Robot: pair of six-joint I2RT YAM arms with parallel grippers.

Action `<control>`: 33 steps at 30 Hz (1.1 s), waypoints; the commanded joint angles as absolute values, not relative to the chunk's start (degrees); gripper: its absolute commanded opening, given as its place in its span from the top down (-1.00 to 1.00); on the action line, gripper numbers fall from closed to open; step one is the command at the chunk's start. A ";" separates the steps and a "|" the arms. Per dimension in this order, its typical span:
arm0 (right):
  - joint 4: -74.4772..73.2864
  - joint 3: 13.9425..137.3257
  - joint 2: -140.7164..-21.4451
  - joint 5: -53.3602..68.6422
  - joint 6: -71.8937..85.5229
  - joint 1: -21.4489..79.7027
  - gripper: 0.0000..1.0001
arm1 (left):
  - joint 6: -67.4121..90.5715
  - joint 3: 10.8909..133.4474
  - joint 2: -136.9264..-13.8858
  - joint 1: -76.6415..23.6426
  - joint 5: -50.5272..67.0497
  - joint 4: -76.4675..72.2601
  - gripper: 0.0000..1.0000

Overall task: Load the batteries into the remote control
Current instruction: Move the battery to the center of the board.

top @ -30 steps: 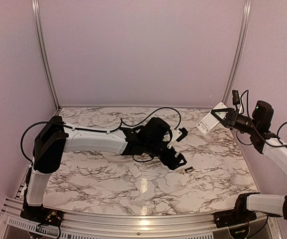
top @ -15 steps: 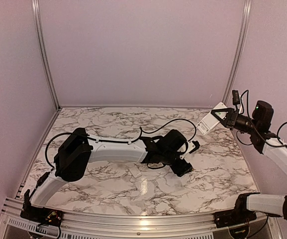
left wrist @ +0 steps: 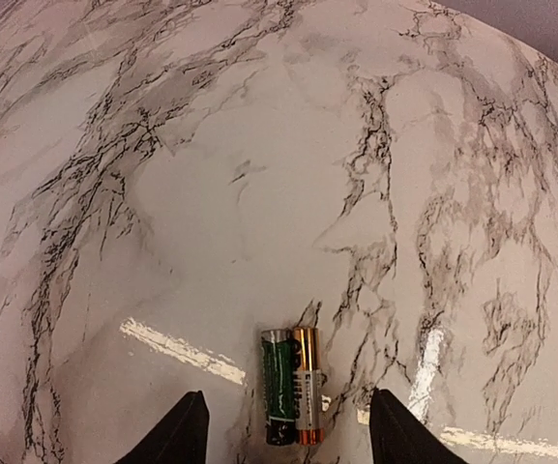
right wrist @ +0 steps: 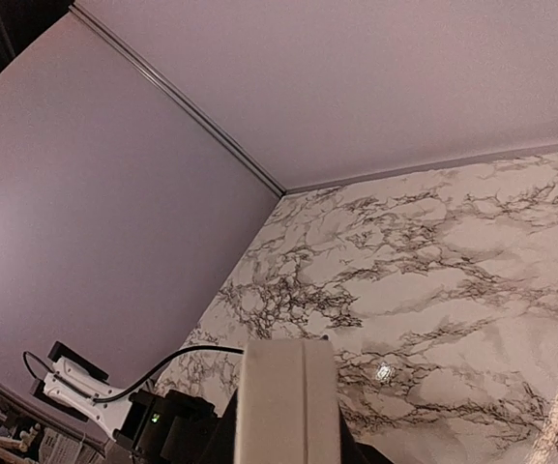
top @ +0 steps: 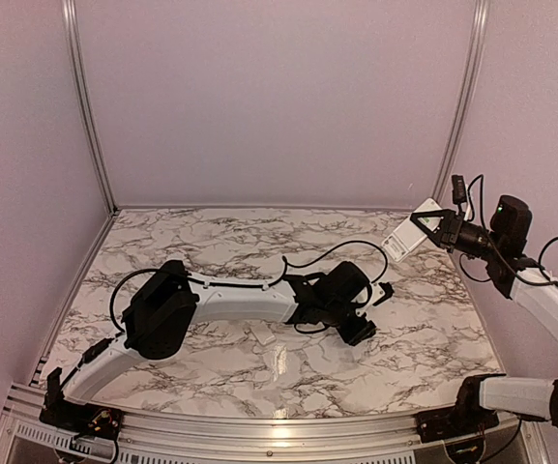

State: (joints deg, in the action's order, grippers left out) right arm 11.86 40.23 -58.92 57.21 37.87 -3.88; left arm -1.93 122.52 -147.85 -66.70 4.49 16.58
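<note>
Two batteries [left wrist: 291,387], one green and one gold and grey, lie side by side on the marble table. My left gripper [left wrist: 288,396] hangs over them, open, with a black fingertip [left wrist: 190,425] on either side and a gap to each. In the top view this gripper [top: 369,313] hides them. The white remote control [top: 409,232] is held up in the air at the right, with my right gripper [top: 431,230] shut on it. In the right wrist view the remote [right wrist: 288,396] fills the space between the fingers [right wrist: 222,437].
A small white flat cover piece [top: 261,333] lies on the table [top: 211,242] left of the left gripper. The left arm's black cable [top: 327,253] loops above its wrist. Purple walls close in the table at the back and sides.
The left arm has stretched to the right until its gripper came over the batteries, and its jaws have narrowed. The right arm and the remote have not moved.
</note>
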 commanded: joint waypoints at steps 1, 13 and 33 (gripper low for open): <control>9.94 40.92 -58.53 54.17 36.50 -4.39 1.00 | -1.88 126.60 -151.10 -67.08 5.96 17.01 -0.14; 5.37 42.94 -58.82 51.83 33.19 -4.39 1.00 | -2.16 129.64 -154.94 -67.21 6.23 19.54 0.19; 1.93 41.00 -62.28 47.61 29.12 -4.42 1.00 | -8.31 113.17 -143.28 -67.10 -2.18 25.89 0.83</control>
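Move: The two batteries lie side by side, lengthwise left to right, between the left hand's open fingers: straight ahead 0, about 2 cm to its right and 3 cm below. On the table the white cover lies some 25 cm to that hand's left and 1 cm back, 3 cm below. From the right hand, which still holds the remote control high up, the batteries are roughly 6 cm back, 6 cm left and 29 cm down. The batteries get pinched by the left hand: it eases about 1.5 cm right and 1.5 cm down over them while its half-open fingers close, then draws left some 3.5 cm, still low, still tightening, with a slight tilt. Meanwhile the right hand keeps its grip on the remote control and lowers it about 5 cm, drifting a little forward and right and turning slightly clockwise. ##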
